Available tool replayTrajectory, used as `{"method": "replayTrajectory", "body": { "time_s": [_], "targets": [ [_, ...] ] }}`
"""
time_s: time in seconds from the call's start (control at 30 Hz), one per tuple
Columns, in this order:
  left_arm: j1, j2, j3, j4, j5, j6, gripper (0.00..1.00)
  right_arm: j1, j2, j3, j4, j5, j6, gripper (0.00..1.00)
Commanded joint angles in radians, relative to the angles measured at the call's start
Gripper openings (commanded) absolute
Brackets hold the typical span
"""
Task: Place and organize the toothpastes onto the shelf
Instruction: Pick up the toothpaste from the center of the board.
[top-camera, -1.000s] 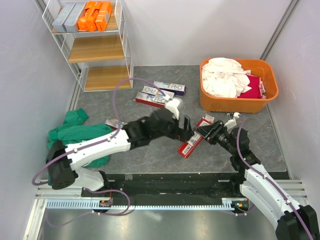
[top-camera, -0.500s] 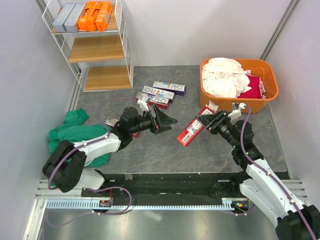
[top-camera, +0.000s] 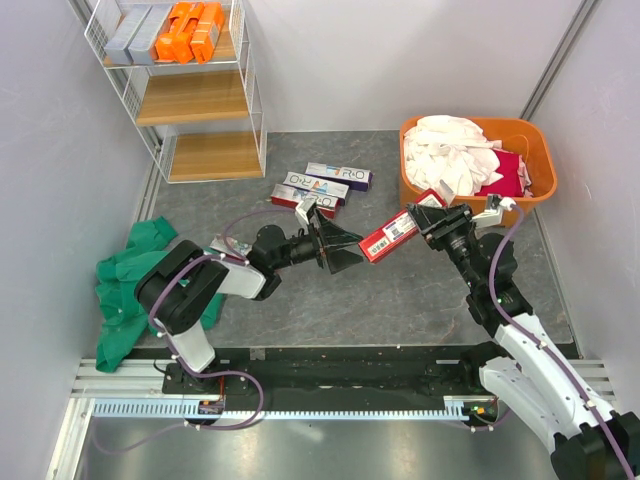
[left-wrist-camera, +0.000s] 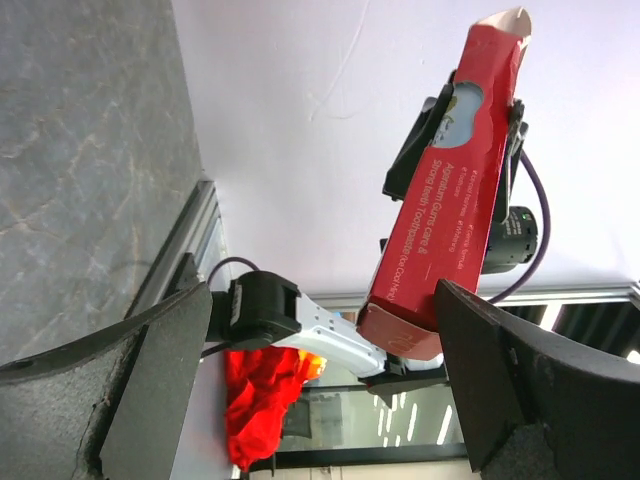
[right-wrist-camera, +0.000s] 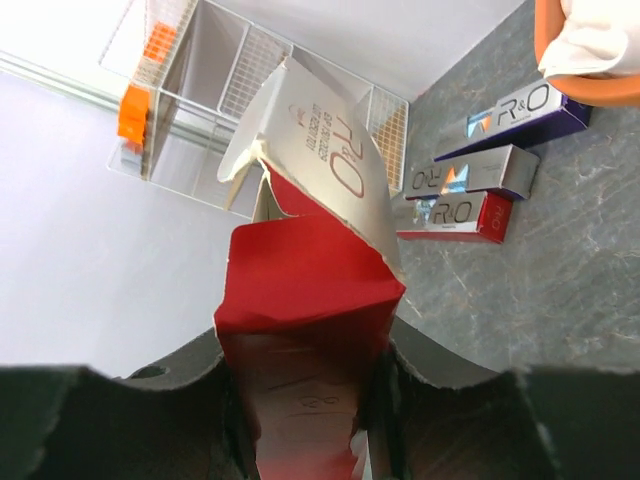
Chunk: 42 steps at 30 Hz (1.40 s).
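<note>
My right gripper (top-camera: 428, 224) is shut on one end of a red toothpaste carton (top-camera: 389, 236) and holds it above the floor, free end pointing left. In the right wrist view the crumpled red carton (right-wrist-camera: 308, 290) fills the gap between the jaws of the right gripper (right-wrist-camera: 312, 410). My left gripper (top-camera: 338, 249) stands wide open facing that free end. In the left wrist view the carton (left-wrist-camera: 440, 200) hangs just inside the right finger (left-wrist-camera: 520, 385), untouched. Four more toothpastes (top-camera: 322, 189) lie on the floor. Grey cartons (top-camera: 135, 32) and orange cartons (top-camera: 190, 30) sit on the top tier of the shelf (top-camera: 195, 98).
An orange tub (top-camera: 535, 140) of white and red laundry stands at the back right, close behind my right arm. A green cloth (top-camera: 140, 262) lies at the left beside my left arm. The shelf's middle and bottom boards hold nothing.
My right gripper has lifted the red carton higher and carried it back. My left arm has folded back, its open gripper now turned toward the carton's end.
</note>
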Motion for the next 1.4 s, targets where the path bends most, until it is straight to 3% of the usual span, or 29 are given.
{"method": "replayTrajectory", "body": {
  "time_s": [0.0,0.4,0.77,0.87,0.9,1.03,1.37],
  "targets": [
    [-0.040,-0.021,0.046,0.373,-0.003,-0.026,1.00,-0.001,-0.003,0.047,0.104,0.062,0.029,0.34],
    [-0.046,-0.088,0.002,0.328,-0.110,0.048,1.00,-0.001,-0.008,0.047,0.106,0.064,0.049,0.34],
    [-0.109,-0.087,0.117,0.140,-0.050,0.165,0.99,-0.003,0.012,0.037,0.132,0.064,0.077,0.35],
    [-0.124,-0.076,0.123,0.126,-0.061,0.179,0.92,0.000,0.020,0.037,0.138,0.056,0.086,0.35],
    [-0.127,-0.071,0.131,0.126,-0.061,0.179,0.84,-0.001,0.018,0.035,0.138,0.057,0.089,0.35],
    [-0.135,-0.045,0.158,0.123,-0.044,0.182,0.67,-0.001,0.018,0.034,0.141,0.059,0.097,0.35],
    [-0.135,-0.045,0.164,0.124,-0.059,0.202,0.53,-0.001,0.011,0.018,0.133,0.051,0.108,0.38]
  ]
}}
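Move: The red toothpaste hangs from the right gripper, which already holds it near its far end. Its middle is about 11 cm to the left hand's right, 5 cm ahead and 6 cm above, and roughly 5 cm left, 4 cm back and 2 cm below the right hand. On the table, some 18 cm below the left hand, the red-and-white box lies about 14 cm ahead and 10 cm left, the silver box 18 cm ahead and 7 cm left. The left fingers, wide open at first, close to about half and pinch the free near end of the toothpaste. To get there the left hand rises about 7 cm, nearly straight up at first, then also goes right 4 cm and slightly back, rolling some 15 degrees clockwise seen from behind the hand. The right hand keeps its grip and lifts about 2 cm. ##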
